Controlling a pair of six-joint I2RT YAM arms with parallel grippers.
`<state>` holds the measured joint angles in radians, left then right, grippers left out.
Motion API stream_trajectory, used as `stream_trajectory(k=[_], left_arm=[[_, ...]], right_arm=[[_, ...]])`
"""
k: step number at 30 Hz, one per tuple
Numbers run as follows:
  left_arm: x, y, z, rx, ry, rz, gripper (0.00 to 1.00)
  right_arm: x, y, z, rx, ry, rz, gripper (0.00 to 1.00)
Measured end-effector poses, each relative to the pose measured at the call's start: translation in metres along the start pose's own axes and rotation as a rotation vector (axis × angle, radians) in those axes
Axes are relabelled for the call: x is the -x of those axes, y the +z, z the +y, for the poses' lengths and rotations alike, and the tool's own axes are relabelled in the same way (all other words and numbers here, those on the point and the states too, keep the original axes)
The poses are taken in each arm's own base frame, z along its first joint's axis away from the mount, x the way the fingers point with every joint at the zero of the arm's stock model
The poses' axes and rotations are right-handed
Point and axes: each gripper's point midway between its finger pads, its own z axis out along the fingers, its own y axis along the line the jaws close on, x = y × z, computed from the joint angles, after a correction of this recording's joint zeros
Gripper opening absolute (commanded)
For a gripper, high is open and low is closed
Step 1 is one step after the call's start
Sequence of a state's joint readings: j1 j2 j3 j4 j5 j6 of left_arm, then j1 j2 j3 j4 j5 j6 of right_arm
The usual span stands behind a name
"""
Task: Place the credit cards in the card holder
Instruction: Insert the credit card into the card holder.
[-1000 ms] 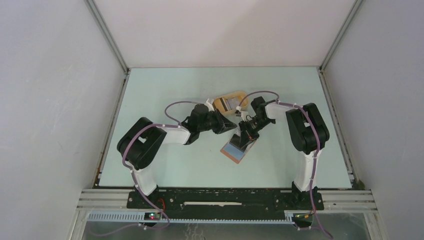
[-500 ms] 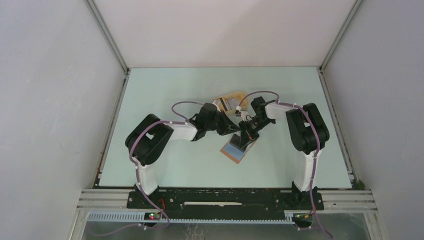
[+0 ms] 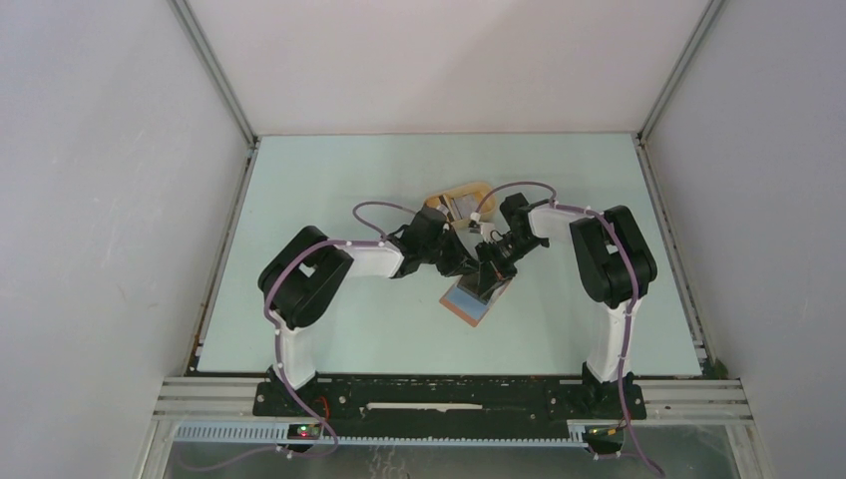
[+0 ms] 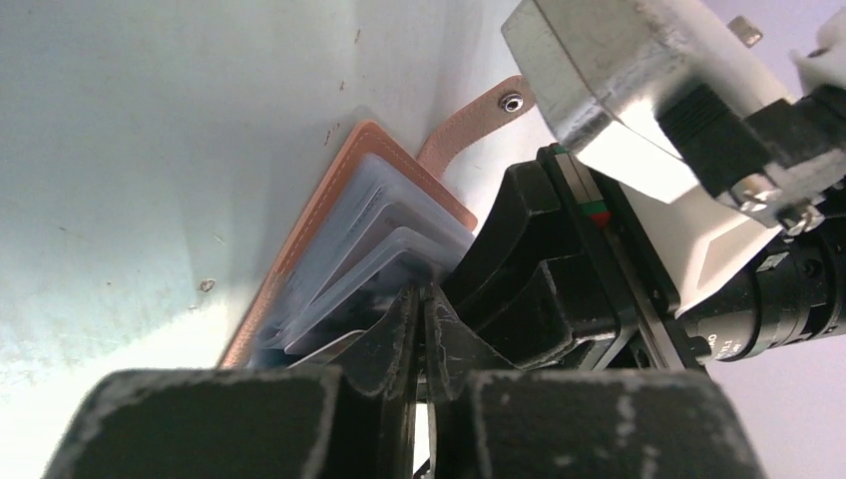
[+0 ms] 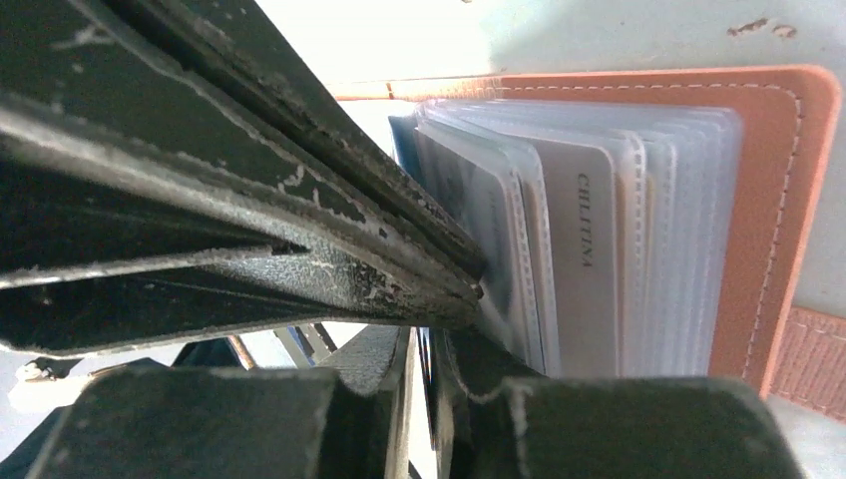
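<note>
The reddish-brown card holder (image 3: 471,307) (image 4: 351,160) (image 5: 788,200) lies open on the table, its clear sleeves fanned up. My right gripper (image 3: 492,271) (image 5: 427,349) is over the sleeves, shut on a thin dark credit card (image 5: 426,377) seen edge-on between its fingers. A pale card (image 5: 584,249) sits inside one sleeve. My left gripper (image 3: 467,265) (image 4: 421,297) comes in from the left with jaws shut, tips pressed at the sleeves' edge right beside the right gripper. Whether it pinches a sleeve is hidden. Its fingers (image 5: 299,230) cross the right wrist view.
A yellow oval tray (image 3: 477,187) stands just behind the two grippers with a card (image 3: 457,208) in it. The holder's snap tab (image 4: 479,115) sticks out on the table. Grey walls close the table's left, right and back sides.
My left arm has moved slightly down and to the right, its gripper still next to the right gripper over the card holder, its jaws closing. The right gripper and the holder have stayed put.
</note>
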<state>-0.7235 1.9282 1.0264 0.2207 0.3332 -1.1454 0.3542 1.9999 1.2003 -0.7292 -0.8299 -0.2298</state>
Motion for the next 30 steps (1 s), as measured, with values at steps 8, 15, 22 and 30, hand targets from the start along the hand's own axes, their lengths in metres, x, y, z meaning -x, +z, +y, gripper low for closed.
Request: stream_trajectory(k=[8, 15, 22, 30], left_arm=[[-0.004, 0.000, 0.002, 0.043, 0.038, 0.013, 0.08], [-0.004, -0.001, 0.005, 0.065, 0.060, 0.021, 0.07], [-0.006, -0.005, 0.010, 0.093, 0.078, 0.026, 0.07], [-0.008, -0.006, 0.016, 0.114, 0.090, 0.033, 0.07]], right_arm=[[-0.001, 0.001, 0.002, 0.004, 0.001, 0.005, 0.29], [-0.001, 0.001, 0.005, 0.012, -0.003, 0.005, 0.37], [0.004, -0.009, 0.007, -0.019, -0.029, -0.021, 0.41], [0.008, -0.020, 0.003, -0.019, -0.018, -0.056, 0.43]])
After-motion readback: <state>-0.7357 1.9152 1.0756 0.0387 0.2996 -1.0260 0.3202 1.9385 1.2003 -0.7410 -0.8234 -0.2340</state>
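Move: The left hand's closed tips are over the forward part of the open card holder, whose middle lies about 5 cm back and 3 cm below, level sideways. The wooden card tray is roughly 14 cm ahead of these tips and 3 cm to the left. From the right hand, still pinching a clear sleeve's edge, the holder's middle is some 2 cm left, 1 cm back and 1 cm below. Opening steadily to nearly half its range, the right gripper lets go of the sleeve edge, then backs off about 2 cm upward, forward and slightly right. Meanwhile the left hand, its closed tips kept against the sleeves beside it, eases roughly 1 cm each to the left, down and back, rolling nearly 10 degrees so that its left side rises. ##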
